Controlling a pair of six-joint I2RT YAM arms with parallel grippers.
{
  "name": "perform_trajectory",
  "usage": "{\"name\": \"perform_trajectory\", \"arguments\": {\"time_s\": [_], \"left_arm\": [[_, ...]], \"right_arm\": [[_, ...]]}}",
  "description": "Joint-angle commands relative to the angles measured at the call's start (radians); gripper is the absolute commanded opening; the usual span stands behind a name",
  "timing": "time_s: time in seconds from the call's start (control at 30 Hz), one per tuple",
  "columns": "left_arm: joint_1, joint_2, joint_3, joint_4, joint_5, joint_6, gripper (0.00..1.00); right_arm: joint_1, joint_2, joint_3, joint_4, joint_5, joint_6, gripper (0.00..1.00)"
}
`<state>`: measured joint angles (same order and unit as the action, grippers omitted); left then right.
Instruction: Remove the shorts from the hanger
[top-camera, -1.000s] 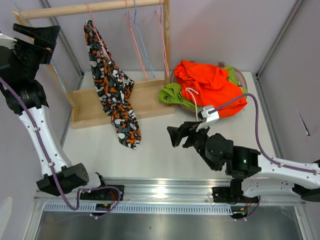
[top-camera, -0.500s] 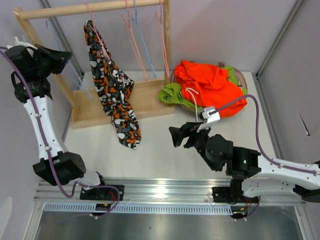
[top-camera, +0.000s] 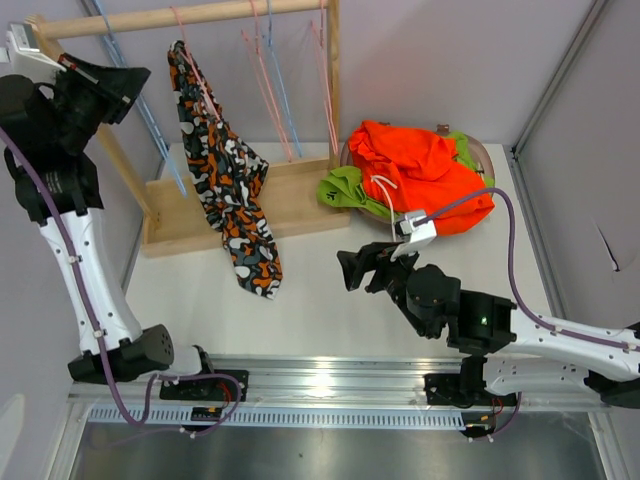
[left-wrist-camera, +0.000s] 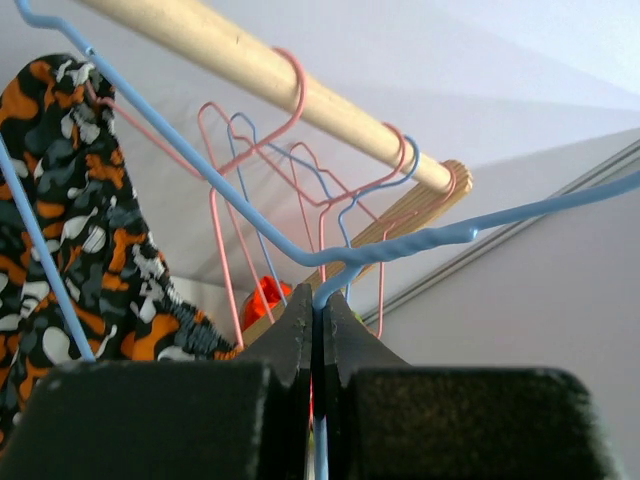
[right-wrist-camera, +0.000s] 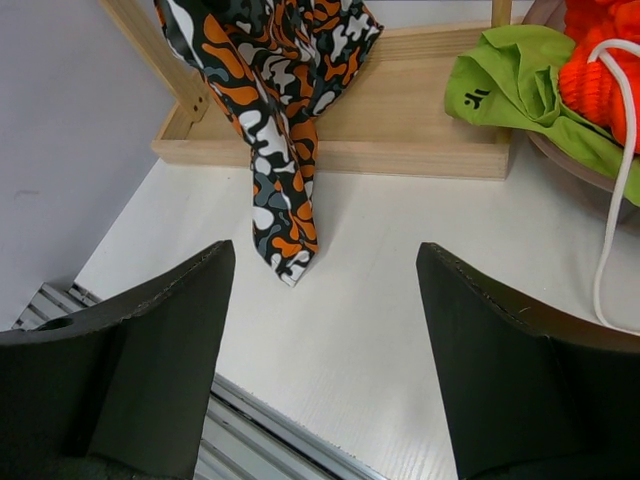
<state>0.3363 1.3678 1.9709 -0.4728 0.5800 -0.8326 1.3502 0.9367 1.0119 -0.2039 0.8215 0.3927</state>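
Observation:
The camouflage shorts (top-camera: 225, 170) hang from a pink hanger (top-camera: 200, 70) on the wooden rod (top-camera: 190, 16); their lower end lies on the table. They also show in the left wrist view (left-wrist-camera: 70, 230) and the right wrist view (right-wrist-camera: 275, 110). The orange shorts (top-camera: 420, 165) and lime green shorts (top-camera: 345, 190) lie heaped in a basket (top-camera: 480, 150). The navy-black and dark olive pairs are out of view. My left gripper (top-camera: 132, 80) is shut on a bare blue hanger (left-wrist-camera: 400, 245), held high left of the camouflage pair. My right gripper (top-camera: 355, 268) is open and empty above the table.
Several bare pink and blue hangers (top-camera: 275, 80) hang on the rod. The rack's wooden base (top-camera: 300, 195) sits at the back of the table. A white cord (right-wrist-camera: 610, 180) trails from the orange pile. Grey walls stand close on both sides.
My left arm has swung right and up with the blue hanger, bringing it nearer the rod and the camouflage shorts. My right arm has barely moved.

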Motion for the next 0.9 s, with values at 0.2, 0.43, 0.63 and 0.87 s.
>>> {"name": "perform_trajectory", "arguments": {"time_s": [0.2,0.43,0.63,0.87], "left_arm": [[-0.028,0.269,0.216,0.043,-0.017,-0.065,0.00],[-0.048,0.399,0.365,0.051,-0.069,-0.098,0.00],[-0.046,0.406,0.358,0.002,-0.098,-0.074,0.07],[-0.036,0.286,0.203,-0.098,-0.201,0.016,0.48]], "right_arm": [[-0.051,0.008,-0.007,0.041,-0.019,0.009,0.79],[-0.083,0.039,-0.001,0.050,-0.045,0.005,0.79],[-0.094,0.053,-0.001,0.044,-0.054,0.020,0.79],[-0.097,0.037,-0.009,0.032,-0.064,0.037,0.79]]}}
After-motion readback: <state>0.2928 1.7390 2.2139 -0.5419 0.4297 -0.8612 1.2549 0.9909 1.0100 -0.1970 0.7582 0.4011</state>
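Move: The left hand already holds the empty blue hanger by one shoulder near its neck. The rail it is going to lies about 11 cm ahead, some 3 cm to the left and 6 cm above. The patterned shorts hang about 12 cm ahead and 8 cm to the right, their middle some 25 cm below the hand; the empty pink hangers are roughly 14 cm ahead and 19 cm right. From the right hand, that rail spot is about 30 cm ahead, 35 cm left and 25 cm above. Forward and then dipping, the left hand carries the blue hanger quickly to the rail, some 13 cm out and about 5 cm down, drifting slightly left, fingers tipping about 10 degrees lower. There it stops, opens the fingers about halfway around the wire to leave the hook over the rail, and starts easing back. The open, empty right hand drifts a couple of centimetres forward and a little down. ##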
